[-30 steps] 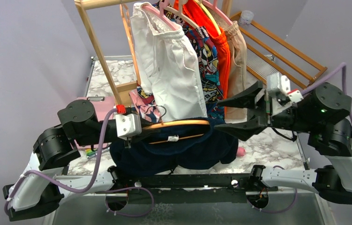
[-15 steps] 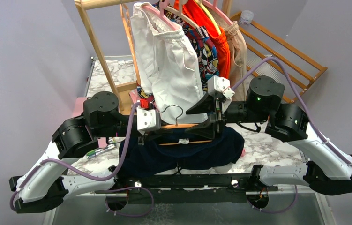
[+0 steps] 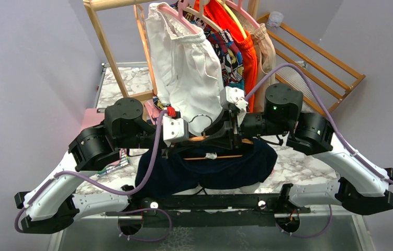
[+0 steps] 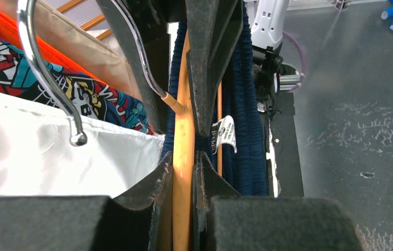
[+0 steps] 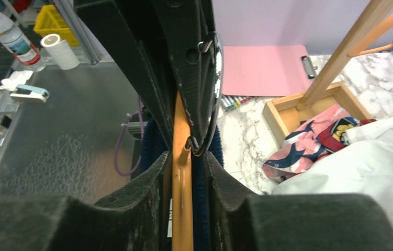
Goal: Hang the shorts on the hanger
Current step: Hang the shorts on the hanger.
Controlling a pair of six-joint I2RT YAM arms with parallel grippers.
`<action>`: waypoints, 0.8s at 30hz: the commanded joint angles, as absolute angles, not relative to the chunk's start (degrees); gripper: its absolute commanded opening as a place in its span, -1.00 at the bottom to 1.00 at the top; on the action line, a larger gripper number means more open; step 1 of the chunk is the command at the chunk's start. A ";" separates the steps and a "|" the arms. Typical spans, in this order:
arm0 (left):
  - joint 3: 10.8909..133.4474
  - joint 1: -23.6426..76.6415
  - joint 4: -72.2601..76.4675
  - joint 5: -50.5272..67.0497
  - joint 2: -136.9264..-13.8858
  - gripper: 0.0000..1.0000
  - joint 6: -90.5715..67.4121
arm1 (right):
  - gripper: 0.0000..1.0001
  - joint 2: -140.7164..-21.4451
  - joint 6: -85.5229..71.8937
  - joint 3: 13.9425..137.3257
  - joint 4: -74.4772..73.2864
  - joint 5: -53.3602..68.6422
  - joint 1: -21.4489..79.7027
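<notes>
The navy shorts (image 3: pixel 210 172) hang with the orange-tan wooden hanger (image 3: pixel 220 156) inside their waistband, held up above the table's near edge. My left gripper (image 3: pixel 186 142) is shut on the hanger's left shoulder; in the left wrist view the wood (image 4: pixel 183 130) runs up between its pads (image 4: pixel 184 157), with the shorts (image 4: pixel 244 104) and their white label (image 4: pixel 225 133) behind. My right gripper (image 3: pixel 221 137) sits on the right shoulder beside the metal hook (image 3: pixel 199 119). In the right wrist view its jaws (image 5: pixel 186 157) are closing around the wood (image 5: pixel 182 198), with the navy fabric (image 5: pixel 199 193) behind.
White shorts (image 3: pixel 189 68), a patterned garment and orange shorts (image 3: pixel 246 52) hang on a wooden rack (image 3: pixel 115 57) just behind the hanger. A wooden box with patterned clothes (image 5: pixel 309 141), a pink clipboard (image 5: pixel 265 68) and markers (image 3: pixel 111 167) lie on the marble table. A slatted rack (image 3: pixel 314 63) stands back right.
My right arm swung in from the right and its wide-open jaws narrowed onto the hanger's right shoulder. My left arm carried the hanger and shorts rightward.
</notes>
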State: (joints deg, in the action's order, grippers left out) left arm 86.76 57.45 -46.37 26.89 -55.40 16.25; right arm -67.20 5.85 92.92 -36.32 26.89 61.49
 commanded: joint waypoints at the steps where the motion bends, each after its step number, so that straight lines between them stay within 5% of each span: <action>1: 88.18 57.31 -40.11 27.92 -54.65 -1.00 15.89 | -0.51 -67.91 6.64 94.13 -38.43 27.95 61.48; 4: 87.92 57.30 -40.12 27.26 -54.49 -1.00 16.16 | -0.94 -67.81 7.02 93.98 -39.32 28.08 61.48; 7: 87.60 57.31 -40.08 26.30 -54.19 -0.98 16.08 | -0.99 -66.48 6.87 92.51 -38.20 27.25 61.50; 10: 86.88 57.33 -40.08 25.47 -53.21 -0.30 16.06 | -0.99 -64.19 6.68 90.58 -36.29 25.88 61.51; 12: 86.31 57.31 -40.09 24.69 -52.13 -0.08 16.06 | -0.99 -63.00 6.46 89.88 -35.75 25.27 61.48; 24: 82.62 57.33 -40.72 20.15 -47.90 -0.05 15.65 | -0.99 -60.13 5.06 89.67 -35.05 25.46 61.52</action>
State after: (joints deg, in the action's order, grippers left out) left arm 84.27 57.36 -41.45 21.98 -47.79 16.29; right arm -61.49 6.00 88.84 -38.70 26.02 61.49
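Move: The hanger's middle, at the hook's foot, lies about 1 cm left of the right hand point, level with it, the bar already between its half-open fingers. The left hand still grips the bar, with the hook's foot some 4 cm to its right. From the right hand, the navy shorts hang about 4 cm back, 1 cm left and 8 cm below; the white shorts hang roughly 12 cm ahead and 3 cm left. Right hand pinches the hanger and carries it about 2.5 cm right; left lets go, rising leftward some 4 cm. ##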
